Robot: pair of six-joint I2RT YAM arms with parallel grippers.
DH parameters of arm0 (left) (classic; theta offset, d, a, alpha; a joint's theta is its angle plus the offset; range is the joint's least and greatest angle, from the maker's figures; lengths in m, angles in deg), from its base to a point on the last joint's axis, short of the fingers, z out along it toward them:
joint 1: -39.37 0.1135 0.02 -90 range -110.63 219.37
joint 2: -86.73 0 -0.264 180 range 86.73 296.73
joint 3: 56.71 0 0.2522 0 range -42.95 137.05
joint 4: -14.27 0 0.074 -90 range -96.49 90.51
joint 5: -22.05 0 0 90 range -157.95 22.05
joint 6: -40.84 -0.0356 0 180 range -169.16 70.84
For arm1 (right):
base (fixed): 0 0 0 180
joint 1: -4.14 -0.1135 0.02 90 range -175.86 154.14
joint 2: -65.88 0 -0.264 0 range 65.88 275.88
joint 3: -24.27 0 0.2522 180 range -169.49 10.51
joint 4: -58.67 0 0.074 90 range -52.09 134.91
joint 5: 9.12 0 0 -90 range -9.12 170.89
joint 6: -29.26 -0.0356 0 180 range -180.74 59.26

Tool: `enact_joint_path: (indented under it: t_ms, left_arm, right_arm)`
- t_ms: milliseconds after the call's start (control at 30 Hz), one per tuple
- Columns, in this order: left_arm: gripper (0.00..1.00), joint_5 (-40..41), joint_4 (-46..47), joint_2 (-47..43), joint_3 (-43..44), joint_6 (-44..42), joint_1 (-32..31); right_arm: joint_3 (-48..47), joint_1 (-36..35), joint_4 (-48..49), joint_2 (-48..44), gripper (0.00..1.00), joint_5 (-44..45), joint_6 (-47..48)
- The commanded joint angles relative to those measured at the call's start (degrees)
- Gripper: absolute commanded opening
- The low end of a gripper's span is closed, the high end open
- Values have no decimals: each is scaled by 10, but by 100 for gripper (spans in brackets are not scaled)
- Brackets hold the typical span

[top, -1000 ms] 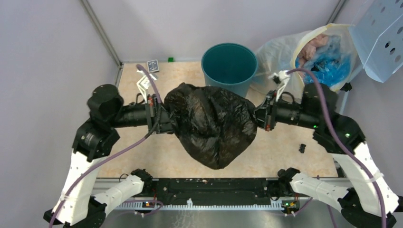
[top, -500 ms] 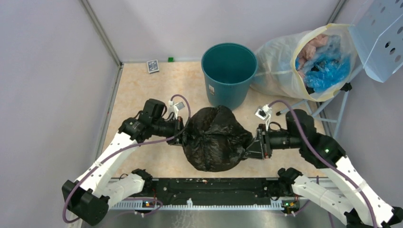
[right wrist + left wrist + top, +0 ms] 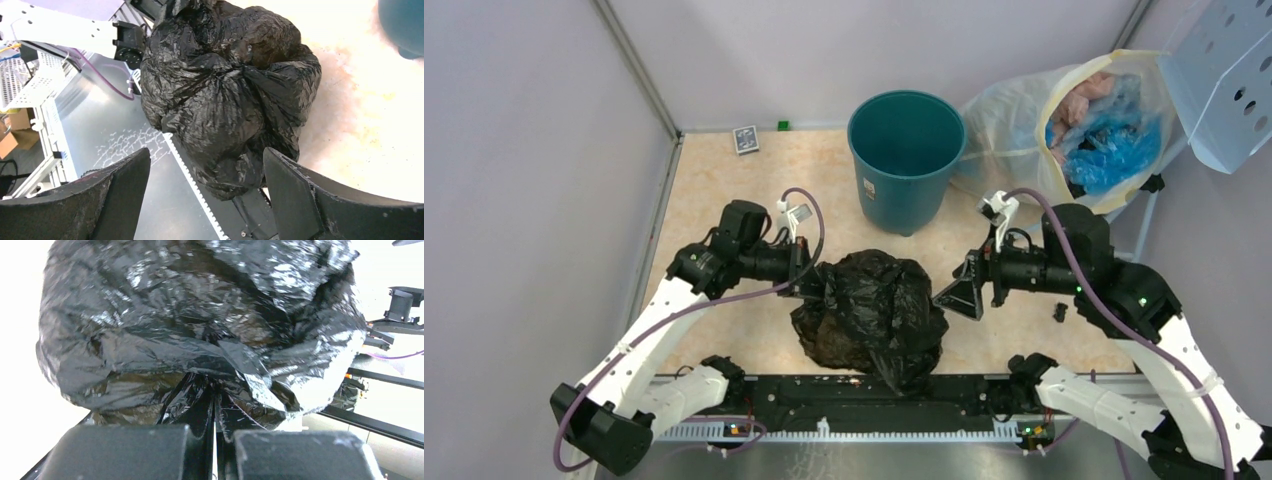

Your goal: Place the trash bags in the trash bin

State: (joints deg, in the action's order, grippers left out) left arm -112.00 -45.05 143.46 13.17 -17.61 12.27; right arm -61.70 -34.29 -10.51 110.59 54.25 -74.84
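A glossy black crinkled trash bag (image 3: 871, 315) hangs from my left gripper above the table's near middle, its lower end above the front rail. My left gripper (image 3: 821, 287) is shut on a pinch of the bag's left edge; in the left wrist view the film (image 3: 210, 335) bunches into the closed jaws (image 3: 215, 412). My right gripper (image 3: 954, 296) stands open just right of the bag, apart from it. Through the right wrist view the bag (image 3: 225, 95) lies beyond the spread fingers (image 3: 205, 175). The teal trash bin (image 3: 906, 160) stands upright behind the bag, with nothing visible inside.
A large translucent whitish sack (image 3: 1064, 125) with blue and pink contents leans at the back right beside a perforated white panel (image 3: 1229, 85). A small dark card (image 3: 745, 139) lies at the back left. A small black part (image 3: 1059, 311) lies on the table's right side.
The right gripper let go of the bag's right side and drew back a little. The bag, held high and stretched a second ago, came down and sagged toward the front rail.
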Motion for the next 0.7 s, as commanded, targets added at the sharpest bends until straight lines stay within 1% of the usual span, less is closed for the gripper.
enact_joint_path:
  t_ms: [0, 133, 267, 333, 367, 400, 467, 533, 567, 633, 667]
  left_arm:
    - [0, -21, 5, -19, 39, -9, 0]
    - [0, -30, 5, -26, 50, -4, 0]
    - [0, -45, 2, -27, 66, -3, 0]
    - [0, -50, -2, -24, 77, -5, 0]
    - [0, -53, -3, -24, 82, -6, -1]
    - [0, -59, -3, -23, 86, -7, -1]
    - [0, -79, -2, -21, 93, -11, 0]
    - [0, -97, -5, -21, 103, -20, 0]
    - [0, -107, -7, -22, 110, -25, -1]
    - [0, -136, -7, -25, 129, -30, -1]
    - [0, -156, -3, -27, 139, -30, -1]
  right_arm:
    - [-5, 2, 35, 38, 83, 15, 8]
    - [29, -11, 113, 77, 84, 13, -8]
    - [53, -44, 200, 126, 84, 60, -24]
    - [60, -60, 244, 163, 83, 94, -33]
    - [63, -64, 262, 181, 79, 111, -42]
    - [68, -66, 280, 200, 73, 132, -54]
    - [79, -65, 313, 227, 57, 189, -86]
    - [87, -63, 325, 245, 41, 266, -117]
    - [90, -60, 325, 251, 36, 307, -129]
    - [97, -50, 323, 256, 33, 358, -142]
    - [101, -45, 322, 255, 34, 372, -144]
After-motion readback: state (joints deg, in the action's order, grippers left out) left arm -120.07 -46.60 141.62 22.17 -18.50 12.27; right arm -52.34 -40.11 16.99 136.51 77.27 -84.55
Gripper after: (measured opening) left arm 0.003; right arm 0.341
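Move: The black trash bag hangs from the left fingers, its middle about 14 cm left of the open right hand, 3 cm back and 15 cm below. The trash bin's middle is some 29 cm ahead of that hand, 8 cm left and 16 cm lower; the left gripper is 24 cm left, 1 cm ahead. From the left hand the bag's middle is about 11 cm right, 5 cm back and 8 cm down. Right hand reaches 14 cm forward, down and left, closing on trash bag's far folds as left hand lifts. ##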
